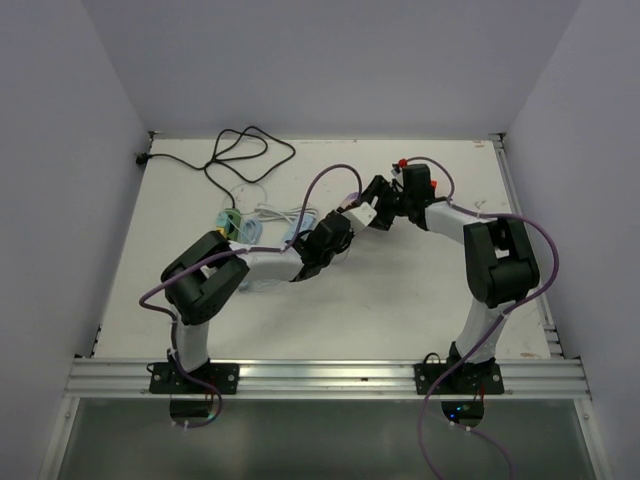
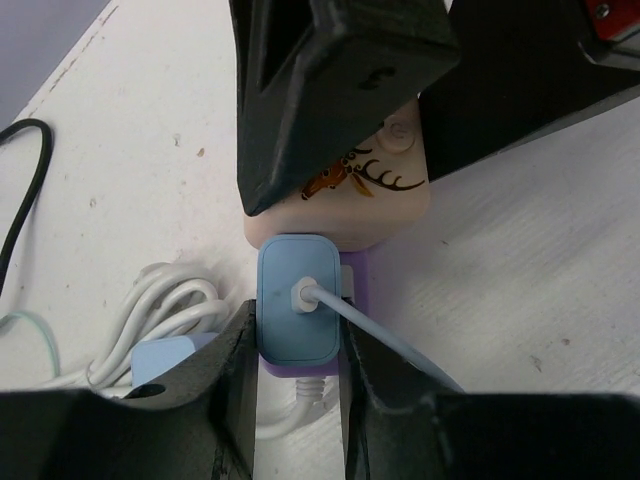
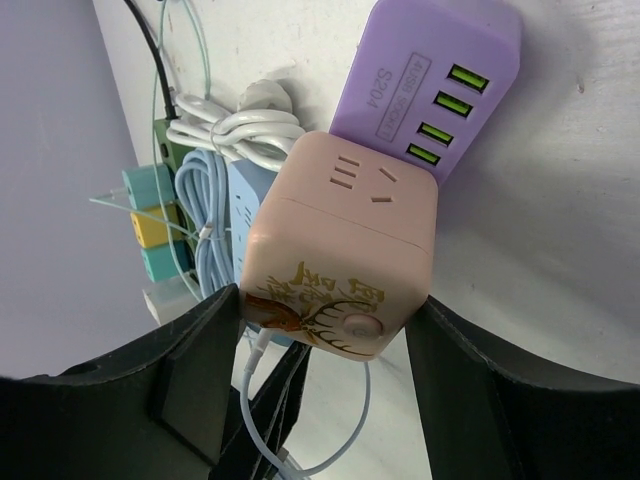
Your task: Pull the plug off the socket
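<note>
The pink cube socket [image 3: 340, 250], printed with a deer, is held above the white table beside a purple USB block [image 3: 430, 90]. My right gripper [image 3: 325, 320] is shut on the cube's two sides. The cube also shows in the left wrist view [image 2: 375, 185] under the right gripper's black fingers. A light-blue plug [image 2: 298, 310] with a pale cable sits against the cube's near face. My left gripper [image 2: 298, 335] is shut on the plug's two sides. In the top view both grippers meet at the table's middle back, the left [image 1: 352, 216] and the right [image 1: 382, 204].
A coiled white cable [image 2: 165, 310] and a blue power strip [image 3: 243, 190] lie left of the plug. Green and yellow adapters [image 3: 150, 215] lie beyond. A black cable [image 1: 240, 155] loops at the back left. Walls close in the table [image 1: 400, 300] on three sides.
</note>
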Robot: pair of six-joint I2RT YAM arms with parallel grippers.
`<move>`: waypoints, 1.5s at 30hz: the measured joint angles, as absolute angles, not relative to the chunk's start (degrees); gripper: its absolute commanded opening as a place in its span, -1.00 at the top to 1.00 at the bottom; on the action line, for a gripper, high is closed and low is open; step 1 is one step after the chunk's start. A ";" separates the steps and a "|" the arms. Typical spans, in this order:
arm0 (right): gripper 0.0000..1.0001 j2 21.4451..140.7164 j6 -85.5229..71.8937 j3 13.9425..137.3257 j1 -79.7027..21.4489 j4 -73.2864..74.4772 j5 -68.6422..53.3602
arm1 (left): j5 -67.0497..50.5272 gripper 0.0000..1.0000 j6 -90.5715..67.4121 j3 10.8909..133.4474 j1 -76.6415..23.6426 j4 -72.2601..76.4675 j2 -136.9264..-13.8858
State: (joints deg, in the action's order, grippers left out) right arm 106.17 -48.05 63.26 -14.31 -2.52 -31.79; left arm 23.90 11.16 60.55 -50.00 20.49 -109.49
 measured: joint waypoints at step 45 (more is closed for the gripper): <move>-0.95 109.45 -42.19 78.02 -15.70 18.55 -22.98 | 25.71 0.92 -7.01 52.60 -51.44 3.97 -94.91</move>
State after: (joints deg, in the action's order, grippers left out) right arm 109.45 -42.19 78.02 -15.70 18.55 -22.98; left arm 25.71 -7.01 52.60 -51.44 3.97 -94.91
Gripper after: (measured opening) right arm 0.910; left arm 0.330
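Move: The left fingers already grip the blue plug, seated in the near end of the purple power strip, whose middle is about 5 cm ahead, 2 cm right and 3 cm below. The right hand holds the beige cube on that strip; the plug lies about 4 cm back, 3 cm left and 1 cm below it. From the left hand, the cube is some 4 cm ahead, 3 cm right and 1 cm up; the blue power strip is 10 cm left, 1 cm back and 5 cm down. Straight up at first, after a brief strain in place: the left hand keeps its pinch on the blue plug and draws it about 7 cm up out of the purple strip, drifting slightly right, then sweeps back, left and down, some 6 cm each way, tipping and turning counter-clockwise. The right hand holds the cube against the pull, rolls about 10 degrees and eases forward, then opens and lets go. ##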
